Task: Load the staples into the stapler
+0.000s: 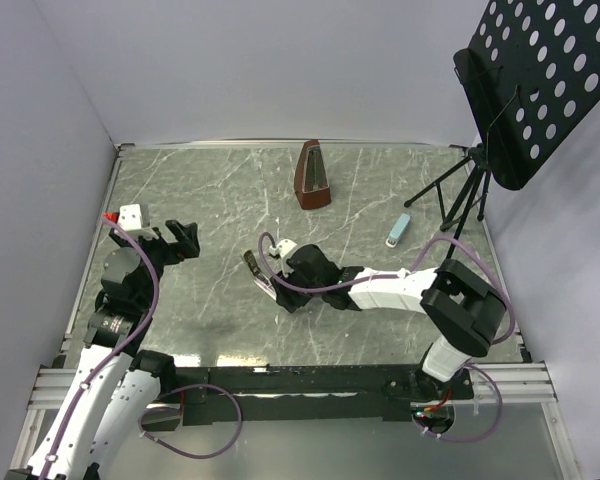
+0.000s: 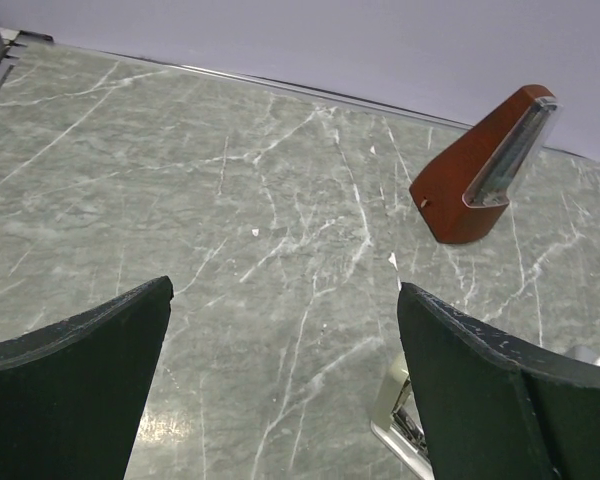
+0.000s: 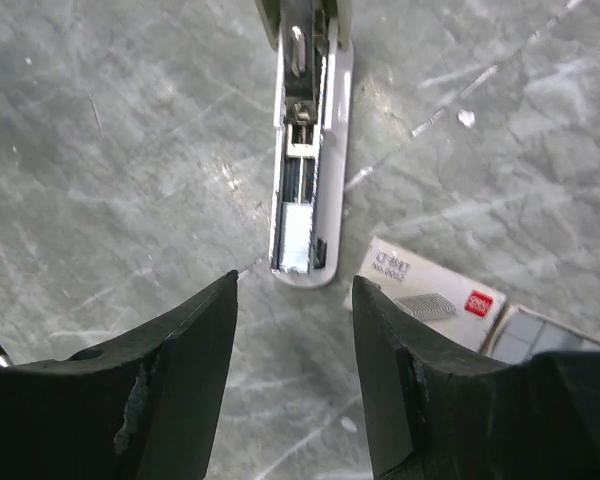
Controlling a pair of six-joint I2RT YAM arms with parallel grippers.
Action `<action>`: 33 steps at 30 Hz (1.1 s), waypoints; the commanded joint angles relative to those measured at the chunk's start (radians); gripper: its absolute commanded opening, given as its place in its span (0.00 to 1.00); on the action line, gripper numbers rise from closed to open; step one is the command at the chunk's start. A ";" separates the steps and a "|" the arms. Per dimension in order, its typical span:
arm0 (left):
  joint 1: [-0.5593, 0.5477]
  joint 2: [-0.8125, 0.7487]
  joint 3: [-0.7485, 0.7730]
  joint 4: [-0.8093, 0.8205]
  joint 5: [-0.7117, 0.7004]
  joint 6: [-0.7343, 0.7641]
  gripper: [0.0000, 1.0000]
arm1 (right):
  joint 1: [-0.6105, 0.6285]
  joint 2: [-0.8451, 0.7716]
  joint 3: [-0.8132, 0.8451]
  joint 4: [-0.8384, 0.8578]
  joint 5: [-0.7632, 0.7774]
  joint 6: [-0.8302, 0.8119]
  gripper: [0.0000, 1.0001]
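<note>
The stapler [image 3: 305, 150] lies swung open on the marble table, its silver magazine channel facing up. A short grey strip of staples [image 3: 297, 230] sits in the channel at its near end. The cream staples box [image 3: 430, 295], with a red logo, lies flat just right of that end. My right gripper [image 3: 295, 280] hovers open over the stapler's near tip with nothing between its fingers. In the top view the right gripper [image 1: 283, 290] is beside the stapler [image 1: 253, 264]. My left gripper [image 1: 183, 240] stands wide open and empty to the left. A corner of the stapler [image 2: 395, 410] shows behind its right finger.
A brown metronome [image 1: 313, 175] stands at the back middle and also shows in the left wrist view [image 2: 480, 170]. A small light-blue object [image 1: 398, 230] lies at the right. A black music stand [image 1: 525, 85] on a tripod fills the back right corner.
</note>
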 commanded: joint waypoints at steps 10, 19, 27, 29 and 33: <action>0.006 -0.004 0.047 0.034 0.049 0.022 0.99 | 0.010 0.075 0.026 0.163 0.010 -0.017 0.44; 0.009 0.013 0.044 0.047 0.098 0.041 0.99 | 0.013 0.095 0.050 0.139 0.014 -0.035 0.37; 0.017 0.045 0.029 0.096 0.230 0.065 0.99 | 0.004 0.106 0.086 0.152 0.008 -0.135 0.12; 0.018 0.056 0.029 0.100 0.264 0.073 0.99 | -0.018 0.112 0.095 0.163 -0.007 -0.182 0.09; 0.023 0.068 0.029 0.110 0.288 0.081 0.99 | -0.054 0.132 0.113 0.186 -0.085 -0.215 0.07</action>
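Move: Just ahead of the right hand's half-open fingers lies the staple strip at the front of the stapler's open rail, about 3 cm forward, 2 cm left and 1 cm lower. The stapler's raised handle is some 10 cm forward and 8 cm left of the hand; the staple box lies 4 cm forward and 3 cm right, the grey tray 6 cm forward and 6 cm right, both low on the table. From the left hand, the strip is roughly 17 cm right, 3 cm back and 22 cm down. Working forward and left along the open stapler, the right hand travels about 3.5 cm in all, dipping 1.5 cm midway and coming back up. Its fingers close from half open to a narrow gap and pinch the strip-filled front of the rail, tilting up slightly. The high left hand, open and empty, swings 3.5 cm right towards the stapler, turning some 10 degrees clockwise. ##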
